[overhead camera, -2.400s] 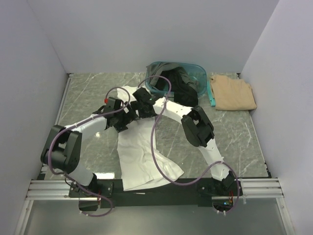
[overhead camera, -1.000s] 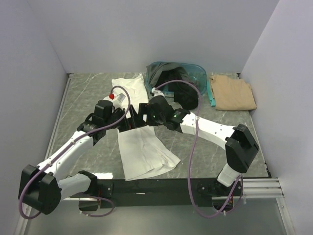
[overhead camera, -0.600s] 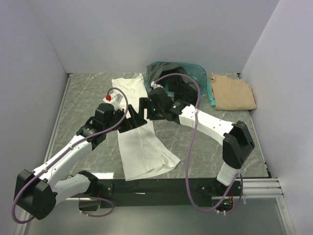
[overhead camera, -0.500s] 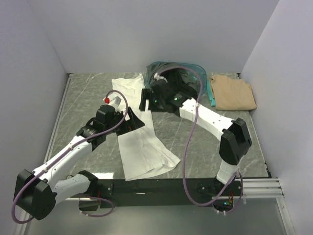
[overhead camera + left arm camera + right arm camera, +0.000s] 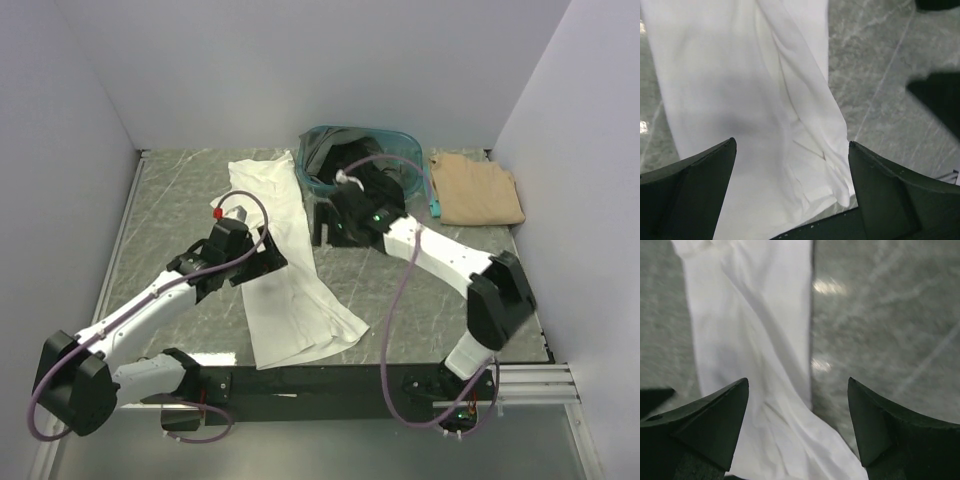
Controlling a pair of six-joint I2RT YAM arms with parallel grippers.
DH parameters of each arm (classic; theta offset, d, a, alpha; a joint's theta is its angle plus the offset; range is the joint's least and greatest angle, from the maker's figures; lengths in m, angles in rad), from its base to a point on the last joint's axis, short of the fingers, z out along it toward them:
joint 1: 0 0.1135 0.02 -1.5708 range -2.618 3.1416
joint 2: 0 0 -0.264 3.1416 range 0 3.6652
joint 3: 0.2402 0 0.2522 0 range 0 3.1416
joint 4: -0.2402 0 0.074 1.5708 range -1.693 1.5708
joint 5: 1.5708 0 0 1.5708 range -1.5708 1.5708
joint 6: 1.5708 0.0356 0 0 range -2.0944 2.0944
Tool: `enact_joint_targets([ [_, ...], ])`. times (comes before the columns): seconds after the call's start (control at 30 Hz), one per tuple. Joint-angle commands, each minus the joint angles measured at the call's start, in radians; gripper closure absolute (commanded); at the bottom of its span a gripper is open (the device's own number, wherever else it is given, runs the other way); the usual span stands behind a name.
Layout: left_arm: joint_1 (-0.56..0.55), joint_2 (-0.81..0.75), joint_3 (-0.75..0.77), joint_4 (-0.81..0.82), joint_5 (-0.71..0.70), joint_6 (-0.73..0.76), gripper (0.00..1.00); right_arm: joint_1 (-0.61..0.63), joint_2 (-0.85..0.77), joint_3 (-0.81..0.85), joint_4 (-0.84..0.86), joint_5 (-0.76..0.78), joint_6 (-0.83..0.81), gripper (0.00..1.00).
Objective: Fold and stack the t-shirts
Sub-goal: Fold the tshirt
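Note:
A large white t-shirt (image 5: pixel 290 300) lies on the table as a long, partly folded strip running from the far left to the near edge. My left gripper (image 5: pixel 264 262) hovers open over its middle, with wrinkled white cloth (image 5: pixel 765 100) below the left gripper (image 5: pixel 791 144) and nothing held. My right gripper (image 5: pixel 321 226) is open just right of the strip, above the shirt's right edge (image 5: pixel 750 315); nothing sits between the right gripper (image 5: pixel 798 381) fingers. A tan t-shirt (image 5: pixel 478 190) lies folded at the far right. Black and dark grey t-shirts (image 5: pixel 385 178) spill from the basket.
The teal plastic basket (image 5: pixel 400 135) stands at the back, right behind my right wrist. Grey marble tabletop (image 5: pixel 180 200) shows to the left of the white shirt and between the arms (image 5: pixel 890 315). White walls enclose three sides. A metal rail (image 5: pixel 560 385) runs along the near edge.
My right gripper has pulled back to the right, off the white shirt toward the basket. My left gripper has shifted slightly nearer. The white shirt stays stretched out flat.

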Motion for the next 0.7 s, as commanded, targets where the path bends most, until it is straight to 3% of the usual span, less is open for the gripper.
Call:
enact_joint_targets([
  [0.0, 0.042, 0.062, 0.074, -0.012, -0.070, -0.011, 0.01, 0.001, -0.197, -0.178, 0.008, 0.029, -0.023, 0.15],
  [0.13, 0.138, 0.137, 0.096, 0.046, -0.046, 0.009, 0.00, 0.003, -0.352, -0.460, -0.045, 0.012, -0.002, 0.18],
  [0.33, 0.246, 0.287, 0.139, 0.118, 0.011, 0.023, 0.01, 0.046, -0.497, -0.660, -0.096, 0.016, 0.050, 0.23],
  [0.67, 0.260, 0.383, 0.151, 0.148, 0.014, 0.027, 0.01, 0.090, -0.379, -0.701, 0.008, -0.070, 0.061, 0.40],
])
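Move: The near-right sleeve end of the white t-shirt lies about 20 cm back from the right hand, 11 cm to its right and 15 cm below. From the same hand, the t-shirt's near hem is some 29 cm back and 3 cm left, and the teal basket about 20 cm ahead and 10 cm right. The t-shirt's far-left folded sleeve is roughly 18 cm ahead of the left hand, 11 cm left and 13 cm below; the t-shirt's left edge runs level with that hand, 8 cm left. Sweep the right gripper back about 17 cm, down 12 and to the right 11, away from the basket to just above the near-right sleeve end, tipping the fingers more steeply down and closing them partway. Meanwhile send the wide-open left gripper forward over the t-shirt, sinking and drifting left towards the far-left folded sleeve, turning it some 15 degrees counter-clockwise. ##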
